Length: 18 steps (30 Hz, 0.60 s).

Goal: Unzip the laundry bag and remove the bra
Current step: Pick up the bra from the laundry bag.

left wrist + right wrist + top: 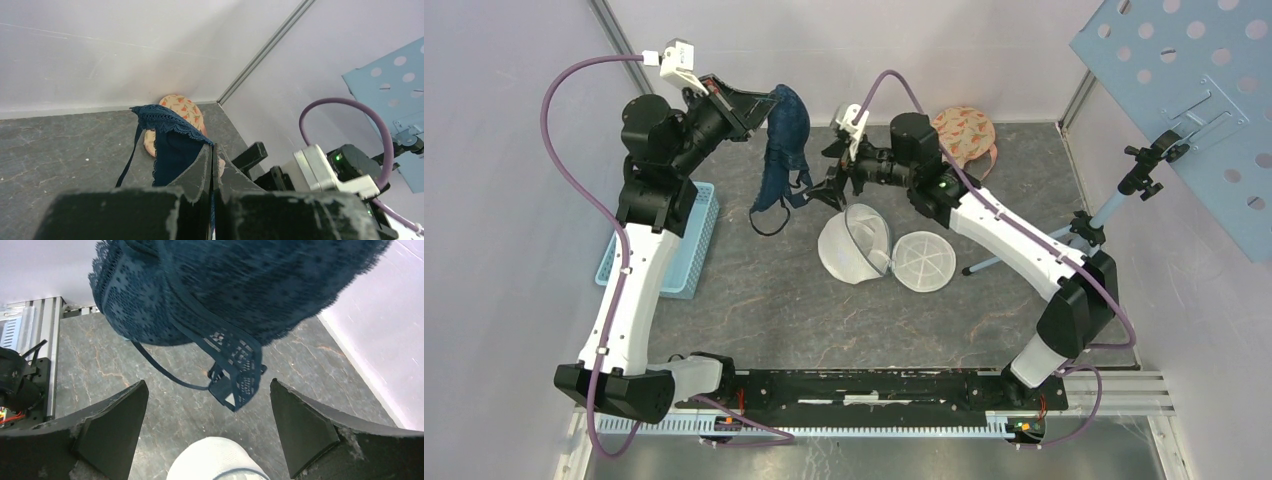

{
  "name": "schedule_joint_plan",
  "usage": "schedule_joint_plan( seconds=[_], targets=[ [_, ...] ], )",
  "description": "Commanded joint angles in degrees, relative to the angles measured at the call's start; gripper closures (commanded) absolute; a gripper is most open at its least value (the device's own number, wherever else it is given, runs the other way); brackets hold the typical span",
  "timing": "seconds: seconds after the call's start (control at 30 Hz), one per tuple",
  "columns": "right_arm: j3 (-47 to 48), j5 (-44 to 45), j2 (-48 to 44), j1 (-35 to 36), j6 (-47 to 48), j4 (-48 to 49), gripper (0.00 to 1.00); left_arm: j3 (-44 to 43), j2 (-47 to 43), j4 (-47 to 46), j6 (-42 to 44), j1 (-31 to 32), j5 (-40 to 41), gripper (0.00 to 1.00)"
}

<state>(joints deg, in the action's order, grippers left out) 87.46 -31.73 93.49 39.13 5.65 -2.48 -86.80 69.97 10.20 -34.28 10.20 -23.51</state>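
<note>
A dark blue lace bra (784, 140) hangs in the air at the back of the table, straps dangling, with my left gripper (759, 105) shut on its top edge. In the left wrist view the jaws (214, 160) are pressed together on the blue fabric (172, 145). My right gripper (829, 185) stands open just right of the hanging bra, holding nothing. Its wrist view shows the bra (240, 295) above and ahead, with the strap end between the spread fingers (115, 425). The white mesh laundry bag (856, 245) lies unzipped and folded open on the table below (215, 460).
The bag's other half (922, 260) lies flat beside it. A floral-patterned bra (964, 135) lies at the back wall. A light blue basket (674, 245) sits under the left arm. A blue perforated board (1194, 90) on a stand (1114, 205) reaches in at the right.
</note>
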Motion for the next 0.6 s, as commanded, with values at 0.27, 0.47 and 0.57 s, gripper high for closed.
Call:
schedule_joint_plan(
  seconds=[0.27,0.47,0.57],
  targets=[
    [3.1,20.8,4.6,4.6,0.2,5.5,0.16,2.0,-1.6,-5.1,-7.4,-0.5,-2.1,0.98],
    [6.0,25.3,7.1,5.2,-2.1,7.3,0.35,4.4,-3.3,-4.9,-8.0,-0.9,-2.7,0.98],
    [6.8,28.3,6.8,5.2,-1.6,7.2,0.66,5.3,-4.2,-4.3,-7.7,-1.4,-2.7,0.98]
  ],
)
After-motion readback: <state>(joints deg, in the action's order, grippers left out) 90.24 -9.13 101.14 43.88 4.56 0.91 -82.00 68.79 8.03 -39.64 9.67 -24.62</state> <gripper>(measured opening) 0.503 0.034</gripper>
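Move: The bra hangs from the left fingers, its middle about 12 cm below them and 2 cm to their right. From the open right hand, that middle is about 4 cm ahead, 6 cm to the left and roughly level; the strap end it goes for dangles some 5 cm ahead, 4 cm to the left and 3 cm below. The laundry bag stands roughly 6 cm to the right hand's right, 2 cm ahead and 26 cm below. The right hand brings its fingertips around the bra's dangling strap end, closing from wide open to about half; a firm pinch can't be made out yet. It first edges 2 cm left, then swings about 5 cm forward and some 3.5 cm down, turning nearly 20 degrees clockwise. The left hand keeps its grip and sinks about 2 cm late on. ##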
